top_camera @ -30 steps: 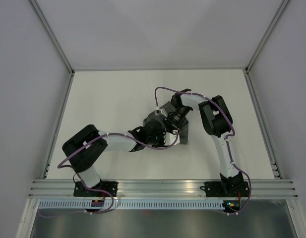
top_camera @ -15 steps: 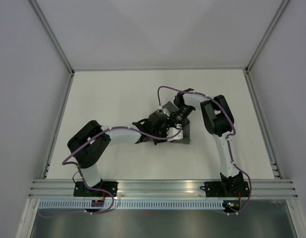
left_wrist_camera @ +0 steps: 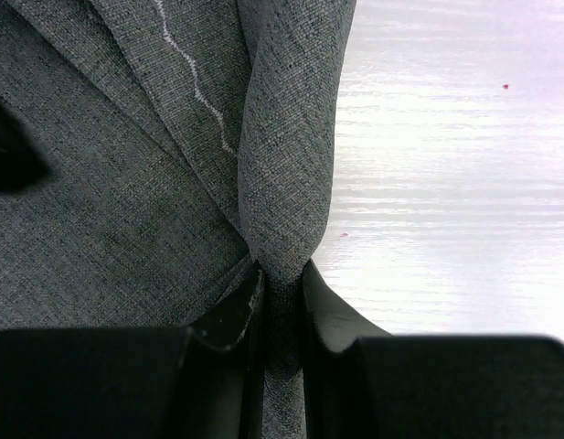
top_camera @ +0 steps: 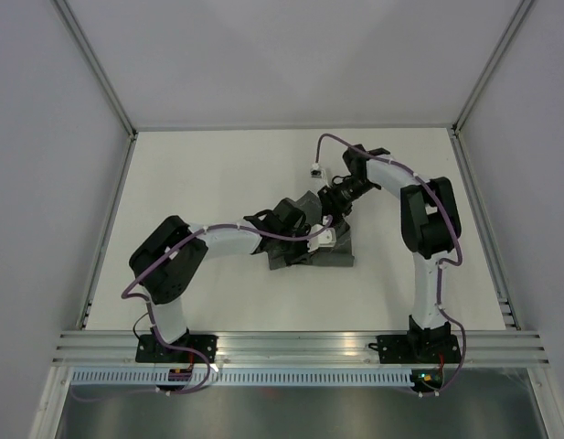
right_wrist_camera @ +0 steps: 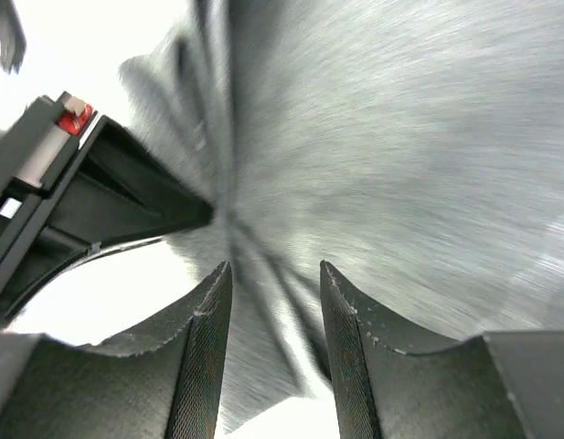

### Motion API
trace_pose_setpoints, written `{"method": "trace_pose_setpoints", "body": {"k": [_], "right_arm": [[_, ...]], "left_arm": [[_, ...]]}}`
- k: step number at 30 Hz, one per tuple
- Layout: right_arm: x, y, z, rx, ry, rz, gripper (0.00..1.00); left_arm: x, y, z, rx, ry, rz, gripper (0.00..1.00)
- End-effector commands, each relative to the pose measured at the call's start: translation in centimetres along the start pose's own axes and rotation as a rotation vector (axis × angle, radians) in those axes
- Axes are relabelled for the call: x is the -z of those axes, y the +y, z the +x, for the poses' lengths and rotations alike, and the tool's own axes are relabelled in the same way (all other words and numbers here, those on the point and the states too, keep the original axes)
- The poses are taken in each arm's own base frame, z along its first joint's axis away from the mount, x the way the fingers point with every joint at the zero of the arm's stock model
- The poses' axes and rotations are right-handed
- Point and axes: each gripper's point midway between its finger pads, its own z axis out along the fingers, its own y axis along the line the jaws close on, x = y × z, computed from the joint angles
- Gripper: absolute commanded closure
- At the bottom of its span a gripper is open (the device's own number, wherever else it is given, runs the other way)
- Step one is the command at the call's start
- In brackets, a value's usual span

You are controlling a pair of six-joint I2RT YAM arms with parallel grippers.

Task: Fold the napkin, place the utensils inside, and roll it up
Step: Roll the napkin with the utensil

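The dark grey napkin (top_camera: 325, 254) lies bunched in folds near the table's middle. In the left wrist view my left gripper (left_wrist_camera: 282, 277) is shut on a raised fold of the napkin (left_wrist_camera: 291, 165), right at the cloth's edge beside the bare white table. From above, the left gripper (top_camera: 305, 235) sits over the napkin's near-left part. My right gripper (right_wrist_camera: 275, 274) is open with nothing between its fingers and hovers over the blurred napkin (right_wrist_camera: 400, 137), just behind it in the top view (top_camera: 329, 212). The left gripper's body (right_wrist_camera: 90, 201) shows close beside it. The utensils are hidden.
The white table (top_camera: 199, 174) is walled on three sides, with an aluminium rail (top_camera: 300, 346) along the near edge. Both arms crowd together over the napkin, and purple cables loop off them.
My left gripper has shut on a napkin fold. My right gripper has opened, let go of the cloth and drawn back toward the far right.
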Motion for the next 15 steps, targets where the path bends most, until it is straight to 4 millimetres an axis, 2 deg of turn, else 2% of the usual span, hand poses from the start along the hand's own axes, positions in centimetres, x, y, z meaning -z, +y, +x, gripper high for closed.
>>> {"method": "trace_pose_setpoints", "body": {"k": [1, 4, 6, 8, 10, 12, 13, 15], "right_arm": [[4.0, -1.4, -3.8, 0.025, -0.190, 0.125, 0.51], [6.8, -2.2, -4.4, -0.007, -0.298, 0.164, 0.51], [8.8, -2.2, -4.1, 0.003, -0.350, 0.186, 0.51], [9.9, -1.5, -3.5, 0.038, -0.366, 0.215, 0.51], [10.5, -1.4, -2.8, 0.097, -0.361, 0.258, 0.52], [10.7, -0.5, -1.8, 0.155, -0.355, 0.289, 0.52], [11.3, 0.1, -1.6, 0.182, -0.358, 0.317, 0.52], [10.8, 0.4, -0.3, 0.214, -0.337, 0.323, 0.52]], "left_arm": [[0.0, -2.1, -0.3, 0.124, -0.023, 0.129, 0.98], [0.2, -2.0, -0.6, 0.174, -0.037, 0.154, 0.98], [0.2, -1.9, -0.6, 0.211, -0.039, 0.166, 0.98], [0.5, -1.6, -1.4, 0.243, -0.051, 0.187, 0.98], [0.5, -1.4, -2.1, 0.273, -0.058, 0.198, 0.98], [0.4, -1.6, -2.0, 0.303, -0.046, 0.222, 0.98], [0.4, -1.6, -2.6, 0.314, -0.056, 0.234, 0.98], [0.3, -1.9, -2.5, 0.342, -0.044, 0.258, 0.98]]}}
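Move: The napkin's middle lies about 6 cm back, 5 cm to the left and some 4 cm below my open right hand. Its far corner is around 6 cm ahead and 6 cm left of that hand, and its near right corner about 13 cm back and 6 cm right. My left hand already pinches the bunched near edge; from it the napkin's middle is some 6 cm ahead, 2 cm right and a little below. With its fingers still parted, I sweep my right hand up and out to the right, away from the napkin, about 7 cm each way. It first arcs forward some 5 cm, then turns back a little, its fingers swinging clockwise and forward by about 25 degrees. My left hand keeps its pinch on the bunched cloth nearly in place, tilting some 15 degrees so the fingers swing back towards my base. ##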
